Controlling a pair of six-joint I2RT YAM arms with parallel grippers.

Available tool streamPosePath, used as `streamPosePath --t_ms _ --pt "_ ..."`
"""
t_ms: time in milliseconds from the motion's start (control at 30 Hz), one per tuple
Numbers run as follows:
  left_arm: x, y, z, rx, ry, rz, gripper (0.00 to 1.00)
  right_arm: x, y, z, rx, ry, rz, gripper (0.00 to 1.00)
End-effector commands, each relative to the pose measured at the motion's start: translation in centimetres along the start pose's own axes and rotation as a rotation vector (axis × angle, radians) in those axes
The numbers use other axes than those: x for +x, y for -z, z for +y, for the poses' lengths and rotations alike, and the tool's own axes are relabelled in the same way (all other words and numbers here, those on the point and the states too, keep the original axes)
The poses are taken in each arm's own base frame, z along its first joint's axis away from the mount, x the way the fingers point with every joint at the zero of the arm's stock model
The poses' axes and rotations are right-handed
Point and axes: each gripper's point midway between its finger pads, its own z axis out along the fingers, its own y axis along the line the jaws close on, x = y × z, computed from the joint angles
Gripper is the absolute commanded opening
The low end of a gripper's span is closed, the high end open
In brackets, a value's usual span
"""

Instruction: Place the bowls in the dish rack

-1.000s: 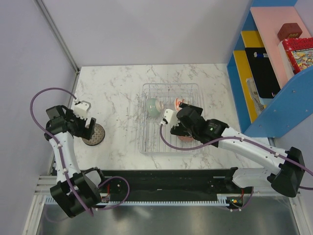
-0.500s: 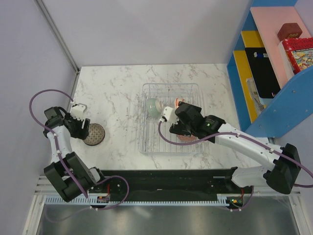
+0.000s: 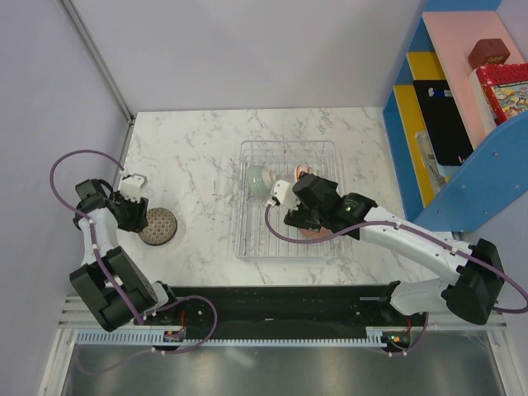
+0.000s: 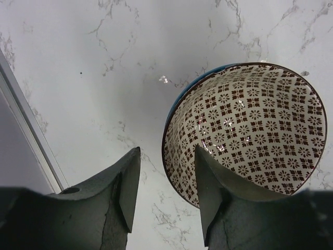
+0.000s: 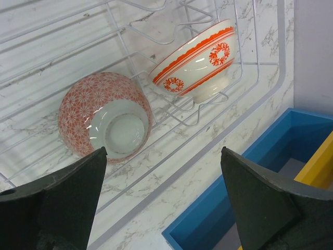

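Note:
A blue-sided bowl (image 3: 159, 225) with a brown-and-white flower pattern inside (image 4: 250, 130) sits upright on the marble table at the left. My left gripper (image 3: 139, 216) (image 4: 166, 156) straddles its near rim, one finger inside, one outside, with a gap still showing, and it is still closing. The silver wire dish rack (image 3: 244, 198) (image 5: 250, 94) holds a pale green bowl (image 3: 260, 180), an orange-and-white bowl (image 3: 300, 172) (image 5: 200, 62) and a red-patterned bowl (image 3: 312, 234) (image 5: 104, 117) lying on its side. My right gripper (image 3: 299, 216) (image 5: 162, 151) hangs wide open above the rack, holding nothing.
A blue shelf unit (image 3: 429, 148) (image 5: 234, 208) stands just right of the rack, with a red box (image 3: 503, 87) on it. A grey wall and metal rail (image 4: 26, 130) run close along the left of the patterned bowl.
My left gripper has come down over the patterned bowl's rim and its jaws have narrowed. The right arm has barely moved over the rack, still open.

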Motion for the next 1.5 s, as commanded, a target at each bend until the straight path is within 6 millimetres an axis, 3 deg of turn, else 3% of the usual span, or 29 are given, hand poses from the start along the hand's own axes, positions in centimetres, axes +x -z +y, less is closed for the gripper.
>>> streamPosePath --t_ms 0,300,600,667,1033,1333,1467 --pt "-2.3 0.4 0.9 -0.003 -0.035 -0.074 0.50 -1.5 0.5 -1.0 0.010 -0.036 -0.037 0.98" --pt "-1.8 -0.4 0.6 0.032 -0.007 -0.057 0.38 -1.9 0.8 -1.0 -0.001 -0.044 -0.049 0.98" --pt "-2.5 -0.1 0.8 0.025 0.006 -0.077 0.12 -2.2 0.8 -0.9 -0.009 -0.046 -0.056 0.98" --pt "-3.0 0.2 0.9 0.020 0.005 -0.088 0.02 -2.3 0.8 -1.0 -0.009 -0.049 -0.060 0.97" --pt "-6.2 2.7 0.3 0.037 -0.011 -0.193 0.02 -2.9 1.4 -1.8 0.008 -0.068 -0.075 0.98" --pt "-10.6 6.5 -2.1 0.128 -0.036 -0.363 0.02 -4.5 2.6 -2.8 0.020 -0.112 -0.133 0.97" --pt "-13.5 8.9 -3.8 0.203 -0.067 -0.481 0.02 -6.8 3.6 -2.7 -0.054 -0.154 -0.224 0.98"
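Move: The brown-patterned bowl, stacked on a blue bowl, has its middle about 6 cm to the right of the left hand, 1 cm ahead and 2 cm lower, with its left rim between the half-open fingers. The blue bowl sits straight under it, some 5 cm below the hand. The dish rack's middle is roughly 45 cm right and 8 cm ahead. From the right hand, the patterned bowl lies about 50 cm left, 5 cm back and 11 cm lower. The patterned bowl's left rim is pinched as the left fingers, already half closed, shut on it after a slight dip; they then carry it up off the blue bowl, gaining speed over about 9 cm while drifting forward and right, the fingertips tipping outward some 15 degrees. Over the rack, the empty right hand, still wide open, rises about 3 cm and eases left. ##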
